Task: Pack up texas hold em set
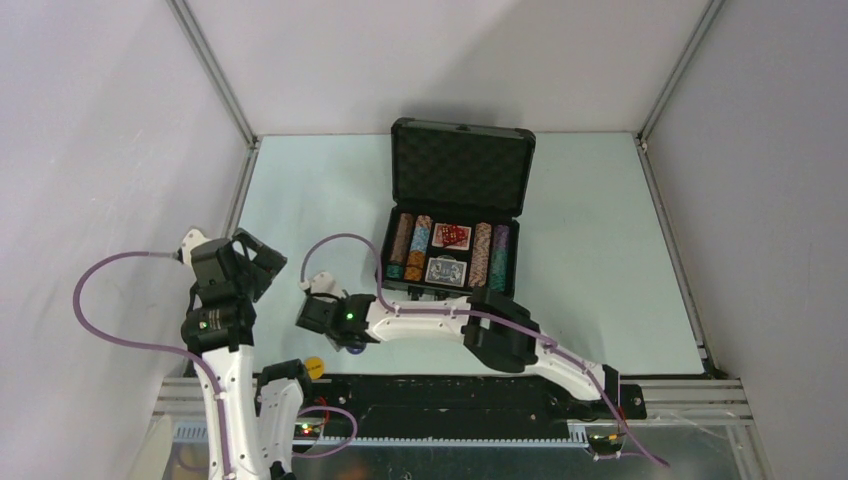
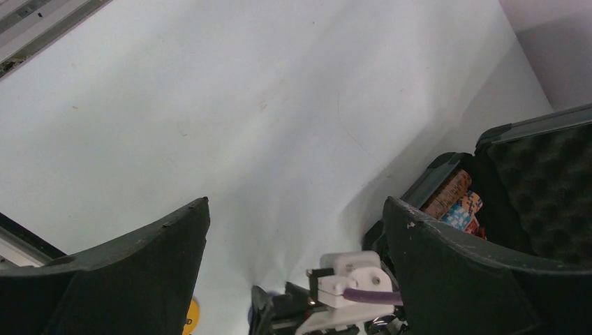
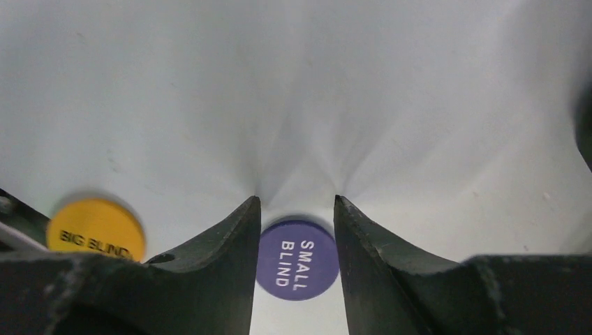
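The black case (image 1: 388, 228) lies open at mid-table, its foam-lined lid (image 1: 461, 168) standing up. Inside are striped chip rows (image 1: 404, 246), a blue card deck (image 1: 447, 271) and red dice (image 1: 452, 236). My right gripper (image 3: 297, 201) is down on the table near the front edge. Its two fingers are parted over a purple round button (image 3: 297, 258) marked SMALL BLIND, which lies flat. A yellow BIG BLIND button (image 3: 96, 229) lies just to its left. My left gripper (image 2: 297, 209) hangs open and holds nothing, above the table's left side.
The yellow button (image 1: 314, 367) sits close to the black rail at the table's front edge. In the left wrist view the right arm's wrist (image 2: 349, 279) is below the open fingers and the case (image 2: 544, 167) is at right. Grey walls enclose the table.
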`<action>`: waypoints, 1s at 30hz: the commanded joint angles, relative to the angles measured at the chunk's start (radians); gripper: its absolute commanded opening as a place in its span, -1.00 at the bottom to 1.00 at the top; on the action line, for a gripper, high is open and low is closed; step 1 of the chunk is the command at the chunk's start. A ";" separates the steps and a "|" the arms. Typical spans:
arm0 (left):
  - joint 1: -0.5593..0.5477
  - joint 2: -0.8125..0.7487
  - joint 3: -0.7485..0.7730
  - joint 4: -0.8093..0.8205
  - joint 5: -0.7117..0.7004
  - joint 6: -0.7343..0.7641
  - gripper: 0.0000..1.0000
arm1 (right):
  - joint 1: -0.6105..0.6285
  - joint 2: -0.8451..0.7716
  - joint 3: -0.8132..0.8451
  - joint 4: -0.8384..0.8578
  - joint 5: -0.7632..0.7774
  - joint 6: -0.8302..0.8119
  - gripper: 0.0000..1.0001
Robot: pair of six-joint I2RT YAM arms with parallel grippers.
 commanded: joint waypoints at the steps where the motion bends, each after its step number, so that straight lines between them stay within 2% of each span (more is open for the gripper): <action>1: -0.003 0.007 -0.005 0.010 0.003 0.016 0.97 | -0.019 -0.013 -0.201 -0.135 0.020 0.033 -0.08; 6: -0.003 0.020 -0.013 0.015 0.015 0.014 0.97 | -0.034 -0.128 -0.421 -0.084 0.031 0.091 -0.09; 11: -0.002 0.023 -0.025 0.024 0.024 0.016 0.97 | -0.045 -0.208 -0.562 -0.057 0.037 0.131 -0.06; 12: -0.003 0.022 -0.028 0.024 0.024 0.016 0.97 | -0.046 -0.217 -0.594 -0.050 0.046 0.143 -0.04; 14: -0.003 0.021 -0.031 0.028 0.025 0.019 0.97 | -0.048 -0.244 -0.624 -0.035 0.059 0.155 0.16; 15: -0.002 0.022 -0.033 0.030 0.026 0.019 0.97 | -0.048 -0.257 -0.626 -0.028 0.065 0.157 0.31; 19: -0.003 0.023 -0.038 0.034 0.033 0.020 0.97 | -0.051 -0.289 -0.563 -0.027 0.100 0.153 0.54; 25: -0.003 0.012 -0.036 0.034 0.036 0.024 0.97 | -0.027 -0.332 -0.441 -0.007 0.141 0.120 0.74; 30: -0.003 0.012 -0.038 0.034 0.043 0.021 0.97 | 0.018 -0.303 -0.364 -0.015 0.091 0.095 0.79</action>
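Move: The small blind button lies between the right hand's half-closed fingers, its middle roughly 2 cm back, 2 cm to the right of and 2 cm below the hand. The yellow big blind button is about 7 cm back and 8 cm to the left of this hand, and the case handle some 12 cm ahead and 21 cm to the right. From the left hand, the small blind button is around 8 cm back, 14 cm to the right and 20 cm down. The small blind button starts between the right fingertips, low over the table; the right hand sweeps quickly about 11 cm to the right, away from the big blind button and towards the case handle, turning some 10 degrees clockwise. Late in the sweep its fingers open wide, and the hand lifts some 2 cm, clear of the button. The open left hand sinks slightly. ##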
